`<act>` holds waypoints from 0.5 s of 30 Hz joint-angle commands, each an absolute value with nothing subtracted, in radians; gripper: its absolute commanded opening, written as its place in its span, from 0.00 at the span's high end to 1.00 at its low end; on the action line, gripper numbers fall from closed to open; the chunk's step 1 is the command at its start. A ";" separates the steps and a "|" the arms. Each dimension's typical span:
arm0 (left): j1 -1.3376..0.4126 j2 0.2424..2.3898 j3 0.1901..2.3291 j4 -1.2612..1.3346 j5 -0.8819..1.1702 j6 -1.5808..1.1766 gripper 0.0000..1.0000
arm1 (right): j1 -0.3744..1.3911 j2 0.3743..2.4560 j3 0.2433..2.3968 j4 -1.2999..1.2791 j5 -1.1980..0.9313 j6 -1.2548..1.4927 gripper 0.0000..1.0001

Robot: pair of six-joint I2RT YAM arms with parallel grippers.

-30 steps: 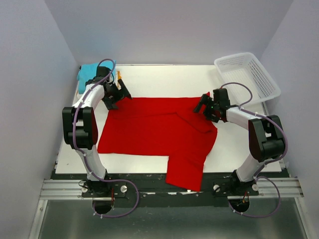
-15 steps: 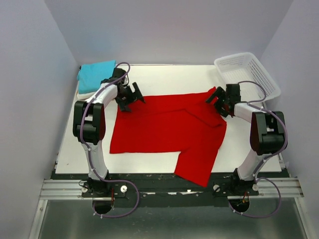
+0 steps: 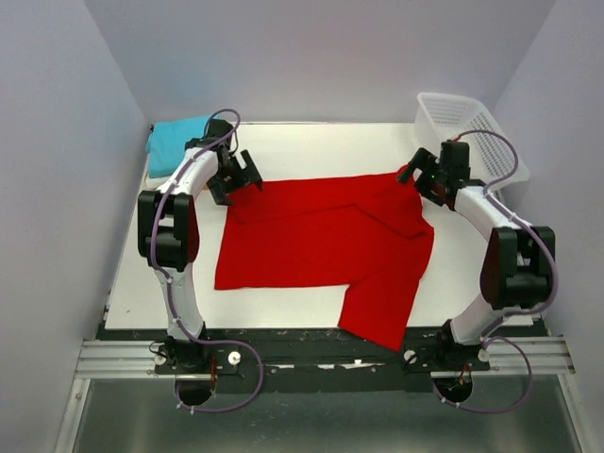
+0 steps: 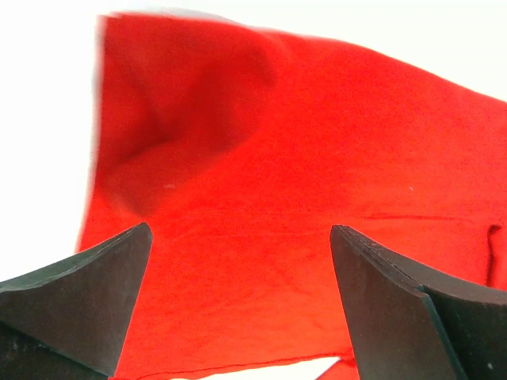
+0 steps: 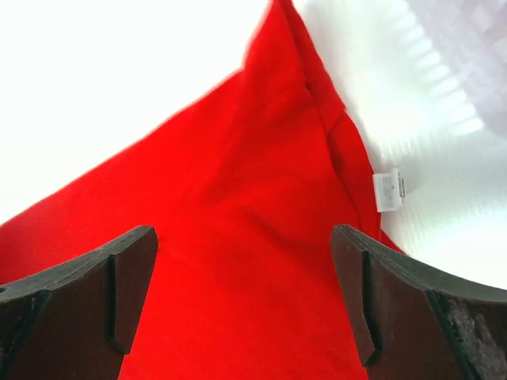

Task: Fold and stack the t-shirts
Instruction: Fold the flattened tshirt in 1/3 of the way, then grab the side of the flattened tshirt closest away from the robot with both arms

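A bright red t-shirt [image 3: 321,241] lies spread flat on the white table [image 3: 311,146], with one part hanging over the near edge. My left gripper [image 3: 247,177] is open above the shirt's far left corner. In the left wrist view the red t-shirt [image 4: 277,142] fills the space beyond the left gripper [image 4: 240,237], with nothing between the fingers. My right gripper [image 3: 415,175] is open over the far right corner. In the right wrist view the right gripper [image 5: 242,237] hangs above the red t-shirt [image 5: 238,182]. A folded turquoise t-shirt [image 3: 175,140] sits at the back left.
A white lattice basket [image 3: 467,123] stands at the back right corner, close behind the right arm, and shows blurred as the basket [image 5: 467,55] in the right wrist view. A white label [image 5: 388,190] sticks out at the shirt's edge. Grey walls enclose the table.
The red shirt has slid to the right and a little toward the back. The right gripper moved with it over its far right corner, while the left gripper barely moved. The basket has shifted at the back right.
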State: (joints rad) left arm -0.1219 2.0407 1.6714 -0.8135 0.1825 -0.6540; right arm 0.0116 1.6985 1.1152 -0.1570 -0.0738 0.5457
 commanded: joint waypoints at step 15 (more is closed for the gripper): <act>-0.170 1.142 0.671 -0.704 -0.089 -0.851 0.01 | 0.304 1.105 0.784 -0.417 0.015 0.460 0.00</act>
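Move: The t-shirt's near-left corner lies about 28 cm back and 7 cm left of the left hand, 3 cm below; the folded stack is 9 cm ahead and 16 cm left, about level. For the right hand, the near edge's inner corner is some 33 cm back, 17 cm left and 6 cm down; the sleeve flap's middle lies 42 cm back and 8 cm left, the basket 8 cm ahead and 18 cm right. Both open hands arc up, back some 15 cm and down towards the shirt's near edge, right veering left. ##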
